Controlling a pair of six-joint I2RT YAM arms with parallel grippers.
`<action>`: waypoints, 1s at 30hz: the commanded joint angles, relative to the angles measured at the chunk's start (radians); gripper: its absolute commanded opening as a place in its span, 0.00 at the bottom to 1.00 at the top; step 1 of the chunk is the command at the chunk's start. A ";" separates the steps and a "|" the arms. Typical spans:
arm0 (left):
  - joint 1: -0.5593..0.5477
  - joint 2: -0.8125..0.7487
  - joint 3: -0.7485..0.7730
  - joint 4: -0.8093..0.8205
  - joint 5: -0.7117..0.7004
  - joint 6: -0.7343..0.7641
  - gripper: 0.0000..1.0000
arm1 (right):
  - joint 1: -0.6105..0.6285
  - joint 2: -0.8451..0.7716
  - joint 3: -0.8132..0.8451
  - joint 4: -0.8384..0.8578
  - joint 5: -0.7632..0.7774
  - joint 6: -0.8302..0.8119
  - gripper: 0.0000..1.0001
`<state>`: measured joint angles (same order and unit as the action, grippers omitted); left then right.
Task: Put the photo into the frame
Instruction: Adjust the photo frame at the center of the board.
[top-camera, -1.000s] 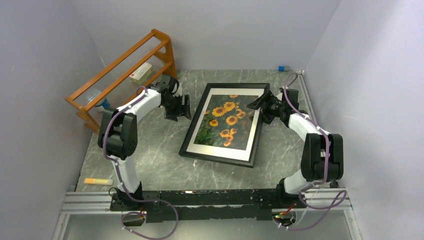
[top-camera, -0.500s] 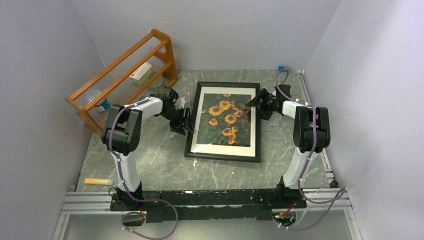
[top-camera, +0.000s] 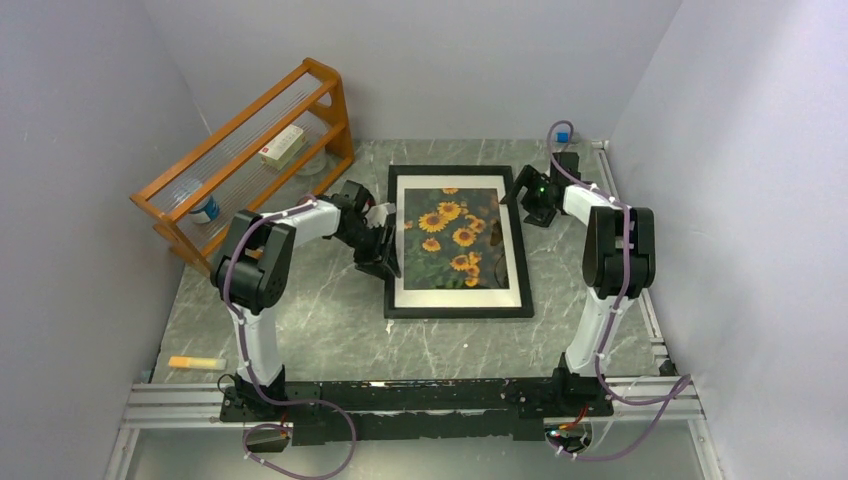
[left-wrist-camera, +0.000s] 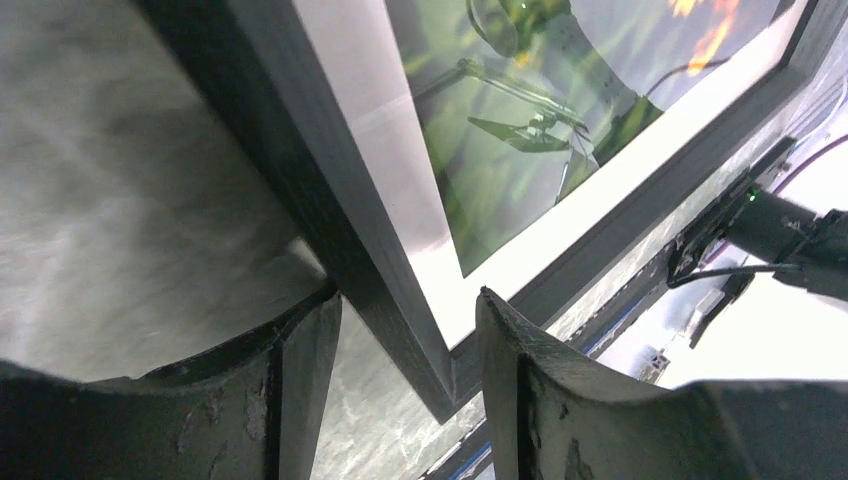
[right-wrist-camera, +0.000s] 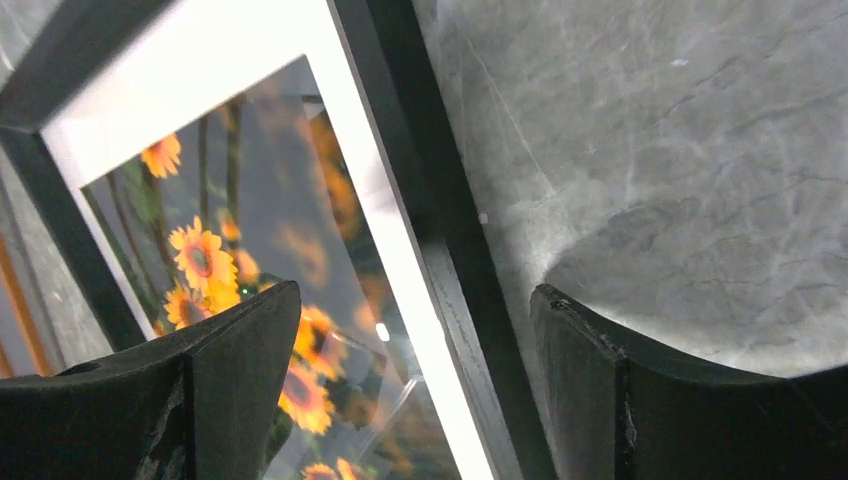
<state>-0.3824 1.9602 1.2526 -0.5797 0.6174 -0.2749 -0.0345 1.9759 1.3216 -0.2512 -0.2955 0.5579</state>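
Note:
The frame (top-camera: 460, 312), black-edged with a white mat, lies flat on the marble table, square to its edges. The sunflower photo (top-camera: 452, 238) shows inside it under the glass. My left gripper (top-camera: 388, 258) is open at the frame's left border. In the left wrist view its fingers (left-wrist-camera: 300, 380) straddle a corner of the frame (left-wrist-camera: 300, 150), with gaps showing on both sides. My right gripper (top-camera: 522, 195) is open at the upper right border. In the right wrist view one finger hangs over the photo (right-wrist-camera: 200, 250), the other over the table, with the border (right-wrist-camera: 400, 100) between them.
An orange wooden rack (top-camera: 250, 130) stands at the back left with a white box (top-camera: 283, 146) on it. A yellow marker (top-camera: 195, 362) lies at the near left. A small blue object (top-camera: 563, 136) sits at the back right. Walls close in on both sides.
The frame has turned from a slant to square with the table and shifted slightly right. Both grippers moved along its sides. The left jaws narrowed and the right jaws widened a little.

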 joint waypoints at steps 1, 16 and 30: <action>-0.084 0.029 -0.028 0.010 0.042 0.043 0.58 | 0.033 0.046 0.040 -0.037 0.007 -0.047 0.88; -0.310 0.053 -0.027 -0.054 0.042 0.125 0.55 | 0.107 0.135 0.111 0.057 -0.363 -0.298 0.82; -0.284 -0.134 0.209 -0.309 -0.202 0.345 0.81 | 0.138 -0.188 0.112 -0.092 0.341 0.003 0.86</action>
<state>-0.7086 1.9171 1.3239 -0.8204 0.5308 -0.0422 0.1162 2.0380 1.4906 -0.2966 -0.2619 0.3824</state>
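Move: The photo frame lies face up between my hands. From my left hand, at its left rail, the frame's middle is about 12 cm to the right and 9 cm ahead; from my right hand, by the far end of the right rail, it is some 13 cm left and 8 cm back, slightly below both. The wooden rack stands roughly 28 cm left and 16 cm ahead of my left hand; a small blue block lies about 18 cm ahead and 12 cm right of my right hand. I turn the frame between my hands: my left hand keeps against the left rail and sweeps about 12 cm back and 6 cm right, turning clockwise, while my right hand, low at the right rail near the far corner, pushes the frame about 7 cm left. Then I open the left fingers wider, lift both hands a little and start drawing them back from the ends of their sweeps. ##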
